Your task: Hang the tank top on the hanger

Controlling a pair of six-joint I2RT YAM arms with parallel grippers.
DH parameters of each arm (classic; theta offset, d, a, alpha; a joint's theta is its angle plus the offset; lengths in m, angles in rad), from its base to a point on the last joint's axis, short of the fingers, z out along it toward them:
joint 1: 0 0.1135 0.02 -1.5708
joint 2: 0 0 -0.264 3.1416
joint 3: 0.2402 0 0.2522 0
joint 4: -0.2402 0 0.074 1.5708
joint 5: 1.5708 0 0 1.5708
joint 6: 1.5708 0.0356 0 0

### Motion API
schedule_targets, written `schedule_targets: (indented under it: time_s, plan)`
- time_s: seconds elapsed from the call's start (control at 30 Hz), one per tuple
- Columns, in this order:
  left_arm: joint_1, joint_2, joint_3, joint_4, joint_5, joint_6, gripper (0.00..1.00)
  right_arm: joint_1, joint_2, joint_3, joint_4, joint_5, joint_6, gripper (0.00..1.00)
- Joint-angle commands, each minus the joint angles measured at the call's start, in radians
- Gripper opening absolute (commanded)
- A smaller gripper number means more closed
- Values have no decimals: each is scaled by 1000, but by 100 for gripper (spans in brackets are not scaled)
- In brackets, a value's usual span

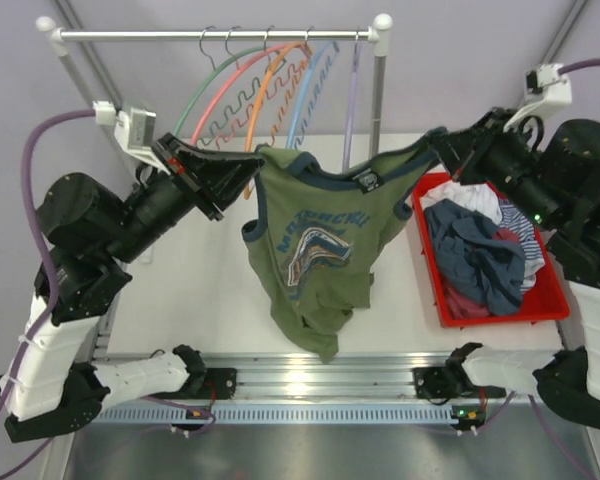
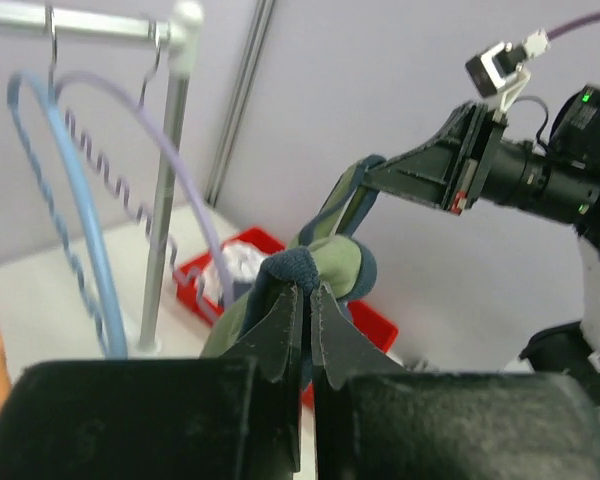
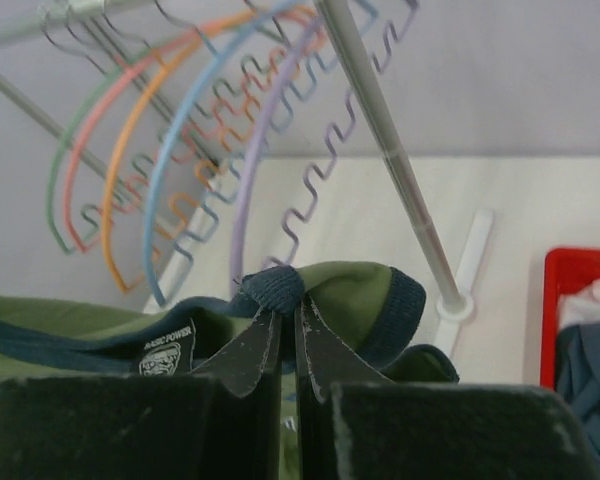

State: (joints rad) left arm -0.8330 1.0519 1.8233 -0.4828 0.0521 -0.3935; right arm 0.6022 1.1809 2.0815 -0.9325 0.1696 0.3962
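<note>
The olive-green tank top [image 1: 320, 250] hangs stretched between my two grippers above the table, chest graphic facing the top camera. My left gripper [image 1: 252, 165] is shut on its left shoulder strap, whose navy trim bunches at the fingertips in the left wrist view [image 2: 307, 288]. The right gripper [image 1: 432, 143] is shut on the other strap, with green cloth [image 3: 350, 290] folded over its tips [image 3: 288, 305]. Behind the shirt, the green hanger [image 1: 202, 90] hangs leftmost on the rail; in the right wrist view the green hanger [image 3: 50, 195] sits at the far left.
Pink [image 1: 230, 85], orange [image 1: 265, 85], blue [image 1: 305, 90] and purple [image 1: 352, 100] hangers share the rail [image 1: 215, 34] of the rack, whose right post [image 1: 378, 90] stands behind the shirt. At the right a red bin [image 1: 555, 300] holds a dark blue garment [image 1: 480, 255] and white cloth [image 1: 470, 200].
</note>
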Motion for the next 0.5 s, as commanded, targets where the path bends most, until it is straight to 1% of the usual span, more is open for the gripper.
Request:
schedule_targets:
  time_s: [0.0,0.03,0.07,0.1,0.13,0.17,0.2,0.23,0.27,0.3,0.33,0.37,0.4,0.43,0.47]
  plan:
    - [3,-93,-198,1,0,-50,0,10,-124,-276,63,-13,50,0]
    - [3,-145,-260,24,9,-71,0,10,-154,-341,66,-19,64,0]
    - [3,-173,-380,38,18,-117,0,10,-209,-407,75,-34,96,0]
    - [2,-200,-441,50,28,-140,0,11,-236,-543,81,-47,113,0]
    - [2,-260,-499,71,34,-162,0,14,-260,-614,99,-59,130,0]
    - [3,-291,-618,85,41,-210,0,18,-283,-683,107,-70,159,0]
    - [2,-323,-681,104,48,-234,0,30,-323,-812,115,-70,174,0]
    - [2,-381,-746,121,52,-260,0,39,-340,-875,130,-71,187,0]
    - [2,-406,-868,156,64,-315,0,60,-365,-934,141,-73,214,0]
    - [3,-429,-930,176,69,-339,0,73,-372,-1042,155,-68,228,0]
    - [2,-467,-1046,193,68,-382,0,86,-379,-1095,191,-68,242,0]
    - [2,-483,-1100,235,63,-401,0,102,-379,-1145,213,-65,266,0]
    - [3,-495,-1149,256,57,-416,0,137,-373,-1235,233,-61,282,0]
    - [2,-512,-1238,279,54,-442,0,157,-363,-1276,279,-56,294,0]
    - [2,-521,-1278,297,52,-453,0,191,-336,-1311,303,-45,318,0]
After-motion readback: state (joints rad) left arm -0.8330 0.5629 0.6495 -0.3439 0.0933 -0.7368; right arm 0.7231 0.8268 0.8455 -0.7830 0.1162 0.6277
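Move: The shut grippers hold the tank top by its two straps, high up. The table patch to lay it on is about 57 cm below the left hand, some 11 cm to its right and 2 cm ahead; from the right hand it is 52 cm down, 17 cm left and 5 cm back. The purple hanger is roughly 20 cm ahead of the right hand, 8 cm left and 8 cm lower; the red bin's middle is 13 cm ahead, 23 cm right and 50 cm below. Bring both grippers down together, fast, about 35 cm towards the table, keeping the straps pinched and held apart. Tip both sets of fingers downward some 35 to 40 degrees as you sink, and let the right hand ease back a little, about 5 cm, late in the drop. ##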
